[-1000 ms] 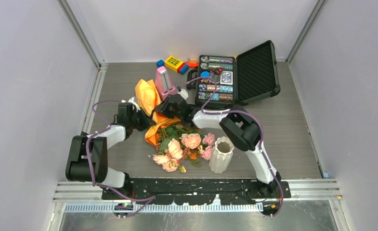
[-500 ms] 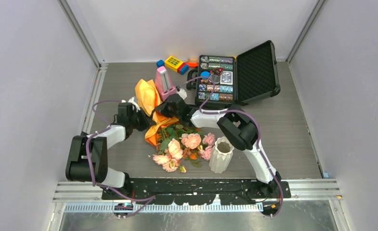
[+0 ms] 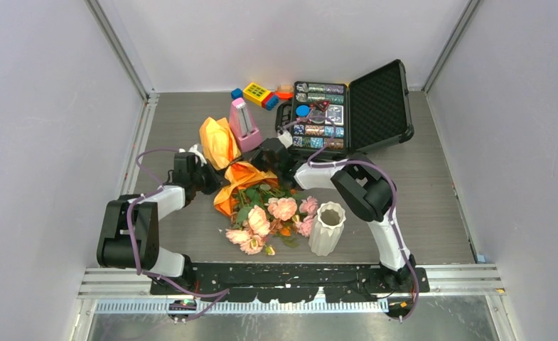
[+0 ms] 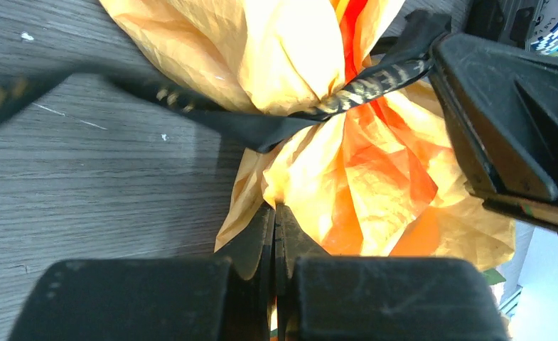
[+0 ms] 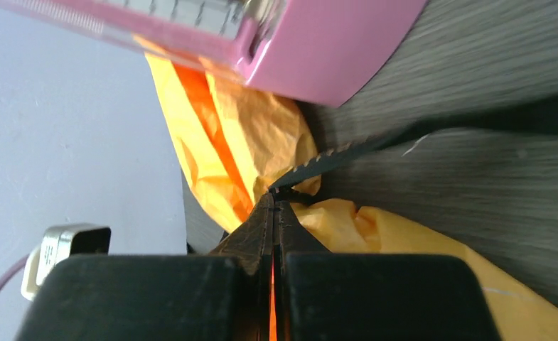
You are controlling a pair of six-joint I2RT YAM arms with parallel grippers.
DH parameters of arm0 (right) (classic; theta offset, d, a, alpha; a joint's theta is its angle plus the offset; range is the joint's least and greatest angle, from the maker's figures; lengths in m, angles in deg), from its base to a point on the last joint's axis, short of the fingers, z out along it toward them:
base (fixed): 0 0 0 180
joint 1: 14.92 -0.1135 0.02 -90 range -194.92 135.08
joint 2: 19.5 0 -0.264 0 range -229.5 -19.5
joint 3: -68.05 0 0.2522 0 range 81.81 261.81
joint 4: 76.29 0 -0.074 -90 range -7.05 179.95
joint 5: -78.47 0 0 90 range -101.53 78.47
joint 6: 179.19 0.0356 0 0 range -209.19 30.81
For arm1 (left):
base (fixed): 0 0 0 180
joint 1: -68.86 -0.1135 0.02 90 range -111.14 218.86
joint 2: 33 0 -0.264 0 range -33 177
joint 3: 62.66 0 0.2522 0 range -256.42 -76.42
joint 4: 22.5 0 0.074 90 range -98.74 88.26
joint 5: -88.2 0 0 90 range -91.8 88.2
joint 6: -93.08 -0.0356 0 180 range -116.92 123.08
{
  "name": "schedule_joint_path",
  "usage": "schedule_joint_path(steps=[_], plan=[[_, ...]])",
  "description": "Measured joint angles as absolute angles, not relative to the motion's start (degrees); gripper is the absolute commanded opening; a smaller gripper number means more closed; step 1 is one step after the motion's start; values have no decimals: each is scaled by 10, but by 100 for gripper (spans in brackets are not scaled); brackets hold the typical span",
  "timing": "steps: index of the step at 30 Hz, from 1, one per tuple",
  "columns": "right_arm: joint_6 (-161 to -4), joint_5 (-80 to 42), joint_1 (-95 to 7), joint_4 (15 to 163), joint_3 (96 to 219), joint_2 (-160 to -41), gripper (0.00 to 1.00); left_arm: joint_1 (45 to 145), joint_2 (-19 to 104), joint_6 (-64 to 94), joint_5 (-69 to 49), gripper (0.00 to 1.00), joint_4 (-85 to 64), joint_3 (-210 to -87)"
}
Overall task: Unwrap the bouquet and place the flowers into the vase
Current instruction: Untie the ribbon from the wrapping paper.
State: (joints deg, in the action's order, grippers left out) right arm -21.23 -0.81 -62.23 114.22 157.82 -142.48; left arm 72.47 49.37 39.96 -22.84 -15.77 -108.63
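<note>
The bouquet (image 3: 242, 186) lies mid-table, its crinkled orange paper (image 4: 347, 163) cinched by a black ribbon (image 4: 261, 129). The flowers (image 3: 272, 212), pink and peach roses on green stems, spill from it toward the near edge. Just right of them stands the white ribbed vase (image 3: 327, 227), upright. My left gripper (image 3: 217, 180) is at the wrap's left side, shut on a fold of orange paper (image 4: 276, 207). At the wrap's far right side, my right gripper (image 3: 261, 162) is shut on the end of the black ribbon (image 5: 311, 165), which runs taut from its fingertips (image 5: 274, 202).
A pink metronome-shaped object (image 3: 242, 124) stands just behind the bouquet, close to my right gripper. An open black case (image 3: 375, 106) of small coloured items sits at the back right. Toy blocks (image 3: 258, 94) lie at the back.
My right gripper has shut on the ribbon end and moved right, away from the wrap, drawing the ribbon with it. The left gripper has held still on the paper.
</note>
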Motion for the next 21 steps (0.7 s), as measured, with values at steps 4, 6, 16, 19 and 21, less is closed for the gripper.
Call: schedule_joint_path(steps=[4, 6, 16, 19, 21], plan=[[-192, -9, -601, 1160, 1555, -1423, 0, 725, 494, 400, -228, 0, -158, -1086], [-183, -10, -593, 1164, 1544, -1423, 0, 725, 494, 400, -228, 0, -158, -1086], [-158, -23, -576, 1191, 1518, -1418, 0, 724, 471, 375, -229, 39, -125, -1093], [-162, -25, -573, 1192, 1516, -1411, 1, 724, 442, 349, -226, 50, -72, -1117], [-170, -27, -572, 1193, 1516, -1406, 1, 724, 423, 331, -223, 56, -44, -1141]])
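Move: The left hand's shut fingers pinch the orange wrapping paper; the ribbon's crossing over the bouquet's waist lies about 4 cm ahead of them and 1 cm to the right, nearly level, the pink metronome some 15 cm ahead and 6 cm right. The right hand holds a ribbon tail; from it the crossing lies about 8 cm left, 3 cm back and a little lower, the metronome 9 cm ahead and 2 cm left, the blooms about 15 cm back and 5 cm right. The right hand, still shut on its ribbon tail, draws it away from the crossing, about 4 cm to the right and some 2 cm forward, dipping 2 cm on the way and then coming most of the way back up as it slows, with hardly any turn of the wrist. The left hand first keeps its pinch on the wrapping paper, holding still against that pull, then lets go late on, opening its fingers to about half and lifting some 4 cm nearly straight up, clear of the paper. ##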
